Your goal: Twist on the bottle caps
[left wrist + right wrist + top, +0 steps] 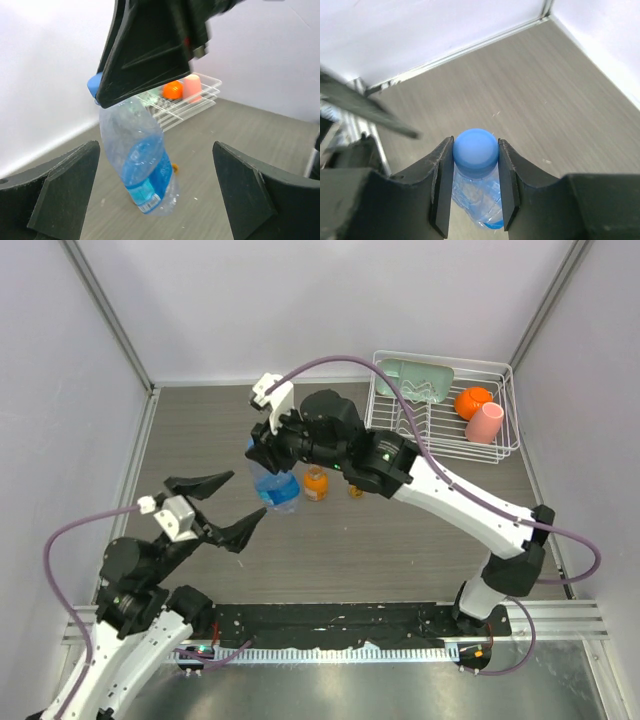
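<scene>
The taller clear bottle (277, 487) with its blue label leans over near the middle of the table. The blue cap (475, 146) sits on its neck, and my right gripper (475, 150) is shut on that cap from above. In the left wrist view the bottle (142, 165) hangs tilted under the right gripper's fingers (145, 55), with the blue cap (93, 85) peeking out. My left gripper (222, 508) stands wide open just left of the bottle, touching nothing. The squat orange bottle (316, 483) stands right of the clear one, beside a small amber cap (355, 490).
A white wire rack (445, 405) at the back right holds an orange cup (472, 400), a pink cup (485, 423) and a pale green item (415, 380). Grey walls close in the table on three sides.
</scene>
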You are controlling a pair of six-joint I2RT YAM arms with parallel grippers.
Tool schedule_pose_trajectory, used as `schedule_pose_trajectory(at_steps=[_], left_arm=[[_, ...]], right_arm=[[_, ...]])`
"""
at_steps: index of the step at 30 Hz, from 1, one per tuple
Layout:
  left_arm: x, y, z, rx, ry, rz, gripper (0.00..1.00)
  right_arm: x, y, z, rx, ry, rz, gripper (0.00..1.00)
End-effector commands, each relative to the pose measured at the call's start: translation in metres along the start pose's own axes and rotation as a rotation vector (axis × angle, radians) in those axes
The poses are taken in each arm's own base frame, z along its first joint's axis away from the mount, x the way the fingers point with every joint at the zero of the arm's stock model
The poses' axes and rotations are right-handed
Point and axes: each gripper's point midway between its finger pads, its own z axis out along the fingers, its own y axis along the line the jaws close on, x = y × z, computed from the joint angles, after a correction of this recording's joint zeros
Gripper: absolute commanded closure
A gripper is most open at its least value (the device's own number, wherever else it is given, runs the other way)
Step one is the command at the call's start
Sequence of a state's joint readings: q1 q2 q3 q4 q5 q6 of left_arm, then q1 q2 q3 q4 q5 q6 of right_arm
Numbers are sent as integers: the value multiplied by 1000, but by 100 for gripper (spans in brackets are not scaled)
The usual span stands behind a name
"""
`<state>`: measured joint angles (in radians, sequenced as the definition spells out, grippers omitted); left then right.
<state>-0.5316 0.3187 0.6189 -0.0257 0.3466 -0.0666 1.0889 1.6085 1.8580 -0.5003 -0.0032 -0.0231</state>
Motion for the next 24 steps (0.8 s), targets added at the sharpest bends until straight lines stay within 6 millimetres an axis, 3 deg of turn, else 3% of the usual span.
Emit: schedule_pose_trajectory(at_steps=[1, 3, 4, 6, 7, 10, 11, 13, 17, 24], left_arm=[[-32, 25, -34, -186, -45, 115, 0], [-56, 47, -54, -343, -95, 145, 0], [-64, 59, -62, -422, -108, 149, 0], [-84, 80, -76, -566, -134, 148, 0], [-89, 84, -79, -596, -134, 147, 0], [-100, 92, -85, -657, -130, 122, 0], [-99, 91, -85, -654, -116, 118, 0], [-106, 88, -87, -643, -139, 94, 0], [-110, 87, -88, -643, -140, 77, 0], [-106, 89, -86, -658, -122, 44, 0]], right_arm=[[-23, -39, 40, 114, -110, -19, 99], [-25, -53, 57, 128, -144, 6, 99], [-23, -56, 78, 120, -177, 14, 99], [-25, -64, 98, 124, -225, 31, 99], [-21, -66, 120, 118, -262, 32, 99], [-32, -62, 152, 64, -339, 50, 99], [-20, -60, 173, 45, -338, 55, 99], [-26, -59, 186, 29, -413, 77, 99], [-10, -57, 221, -4, -445, 104, 99], [22, -41, 244, -8, -416, 53, 99]])
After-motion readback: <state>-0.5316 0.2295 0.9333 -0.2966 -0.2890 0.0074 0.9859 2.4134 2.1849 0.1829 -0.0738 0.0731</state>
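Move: The right hand already hangs the capped blue bottle by its cap; the bare table spot for it lies about 16 cm ahead, 17 cm to the left and 36 cm below. Its neighbour, the orange bottle, stands some 14 cm ahead, 9 cm to the right and 31 cm lower, its loose cap about 10 cm farther right. From the open left hand that spot is roughly 22 cm ahead, 17 cm left and 32 cm down. Still pinching the blue cap, the right hand swings the bottle out past the left gripper towards the far left of the table, forward at first and then increasingly left and down, about 16 cm forward, 18 cm left and 15 cm down, rolling some 13 degrees so that the bottle's foot swings left beneath the cap. The left hand, already open and off the bottle, clears the way by drawing about 14 cm left and 9 cm up, turning some 35 degrees counter-clockwise to point forward. ##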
